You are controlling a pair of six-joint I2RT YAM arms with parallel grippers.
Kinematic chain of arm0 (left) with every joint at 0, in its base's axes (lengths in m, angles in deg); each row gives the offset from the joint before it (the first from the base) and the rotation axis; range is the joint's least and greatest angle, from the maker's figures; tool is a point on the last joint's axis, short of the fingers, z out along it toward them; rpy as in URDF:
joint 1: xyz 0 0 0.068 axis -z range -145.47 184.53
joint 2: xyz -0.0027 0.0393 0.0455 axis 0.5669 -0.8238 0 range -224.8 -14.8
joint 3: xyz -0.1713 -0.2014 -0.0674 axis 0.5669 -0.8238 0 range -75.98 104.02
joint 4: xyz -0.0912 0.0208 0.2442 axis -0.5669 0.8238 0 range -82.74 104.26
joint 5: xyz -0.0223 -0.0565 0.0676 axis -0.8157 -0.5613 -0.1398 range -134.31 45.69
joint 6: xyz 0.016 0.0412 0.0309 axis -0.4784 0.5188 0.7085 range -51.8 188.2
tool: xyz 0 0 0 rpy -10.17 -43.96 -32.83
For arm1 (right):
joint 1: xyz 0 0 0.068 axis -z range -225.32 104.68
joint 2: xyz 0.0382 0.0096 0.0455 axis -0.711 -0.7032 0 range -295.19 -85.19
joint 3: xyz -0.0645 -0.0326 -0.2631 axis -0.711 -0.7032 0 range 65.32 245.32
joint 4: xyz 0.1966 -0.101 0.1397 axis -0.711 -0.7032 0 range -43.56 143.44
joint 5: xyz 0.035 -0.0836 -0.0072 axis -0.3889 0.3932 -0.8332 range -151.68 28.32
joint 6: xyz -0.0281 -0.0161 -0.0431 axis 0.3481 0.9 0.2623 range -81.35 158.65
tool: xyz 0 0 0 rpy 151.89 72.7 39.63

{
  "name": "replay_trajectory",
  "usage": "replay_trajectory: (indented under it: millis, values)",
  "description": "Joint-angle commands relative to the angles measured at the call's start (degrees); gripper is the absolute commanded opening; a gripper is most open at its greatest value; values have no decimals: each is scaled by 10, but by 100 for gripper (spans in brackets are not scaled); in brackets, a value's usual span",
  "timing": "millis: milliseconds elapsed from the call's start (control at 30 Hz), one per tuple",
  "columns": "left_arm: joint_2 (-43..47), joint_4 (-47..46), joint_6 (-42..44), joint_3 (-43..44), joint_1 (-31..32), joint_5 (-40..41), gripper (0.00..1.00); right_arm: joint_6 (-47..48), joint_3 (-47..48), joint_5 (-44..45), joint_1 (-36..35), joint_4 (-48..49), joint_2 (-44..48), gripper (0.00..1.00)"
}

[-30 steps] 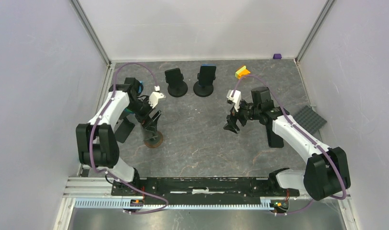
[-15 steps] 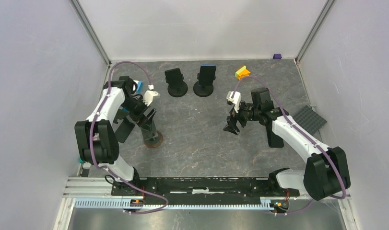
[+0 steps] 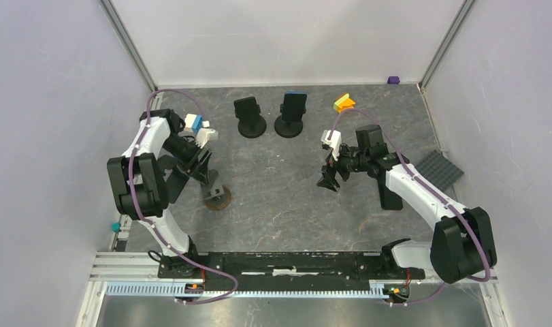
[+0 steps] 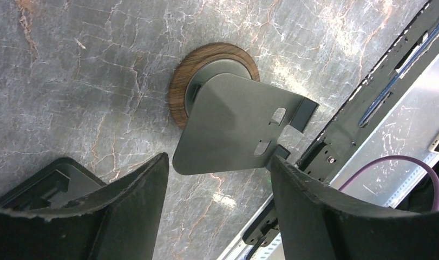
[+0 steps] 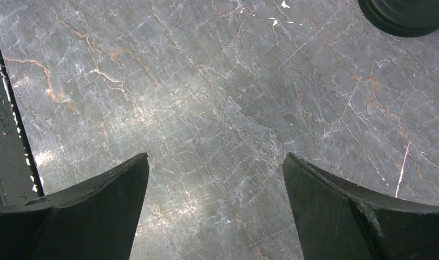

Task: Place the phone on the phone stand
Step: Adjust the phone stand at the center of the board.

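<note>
A phone stand (image 3: 217, 194) with a round wooden base and a tilted grey plate stands left of centre; its plate (image 4: 233, 122) is bare. My left gripper (image 3: 199, 162) hovers just behind and left of it, open with nothing between its fingers (image 4: 220, 162). A dark flat phone (image 3: 176, 182) lies on the table left of the stand, and shows at the lower left (image 4: 49, 181) in the left wrist view. My right gripper (image 3: 331, 174) hangs open over bare table (image 5: 216, 157). Another black phone (image 3: 391, 196) lies beside the right arm.
Two black stands (image 3: 250, 117) (image 3: 290, 114) at the back each carry a phone. An orange-yellow block (image 3: 343, 102), a blue block (image 3: 197, 122), a purple block (image 3: 393, 80) and a grey studded plate (image 3: 436, 170) lie around. The metal rail (image 3: 286, 272) runs along the near edge.
My left gripper has drawn back and to the left, off the stand, and its jaws have narrowed a little. The stand's plate stays bare. The right arm has not moved.
</note>
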Motion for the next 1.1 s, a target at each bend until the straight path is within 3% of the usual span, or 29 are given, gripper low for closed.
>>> replay_trajectory:
  millis: [0,467,733,933,1067]
  values:
    - [-4,20,32,6,-4,-37,71,7,0,-8,1,16,-1,98]
    - [-32,27,46,-3,-3,-99,35,5,0,-8,0,15,1,97]
    - [-45,39,50,5,10,-195,23,4,0,-5,1,16,-1,98]
    - [-45,35,32,1,60,-281,10,0,2,4,1,17,-3,97]
    - [-38,-38,-45,-18,121,-311,2,-6,-1,18,1,24,2,98]
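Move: The grey phone stand with the wooden base is almost under my left hand, its middle about 5 cm back, 4 cm to the right and some 5 cm below; the free edge of its plate sits right at my open fingertips. A black plate lies about 8 cm left and 4 cm back, 8 cm below. The left phone-loaded black stand is some 14 cm ahead and 14 cm right. My right hand, idle, has the grey stand about 33 cm to its left and 3 cm back, 8 cm lower. I first shut my left fingers from wide to nearly closed, almost in place, pinching the free edge of the grey stand's plate. Then, keeping the pinch, I draw it to my right with growing speed, about 9 cm in all and rising some 2 cm, while my wrist rolls over 20 degrees or so so that the fingers point flatter towards the right. ##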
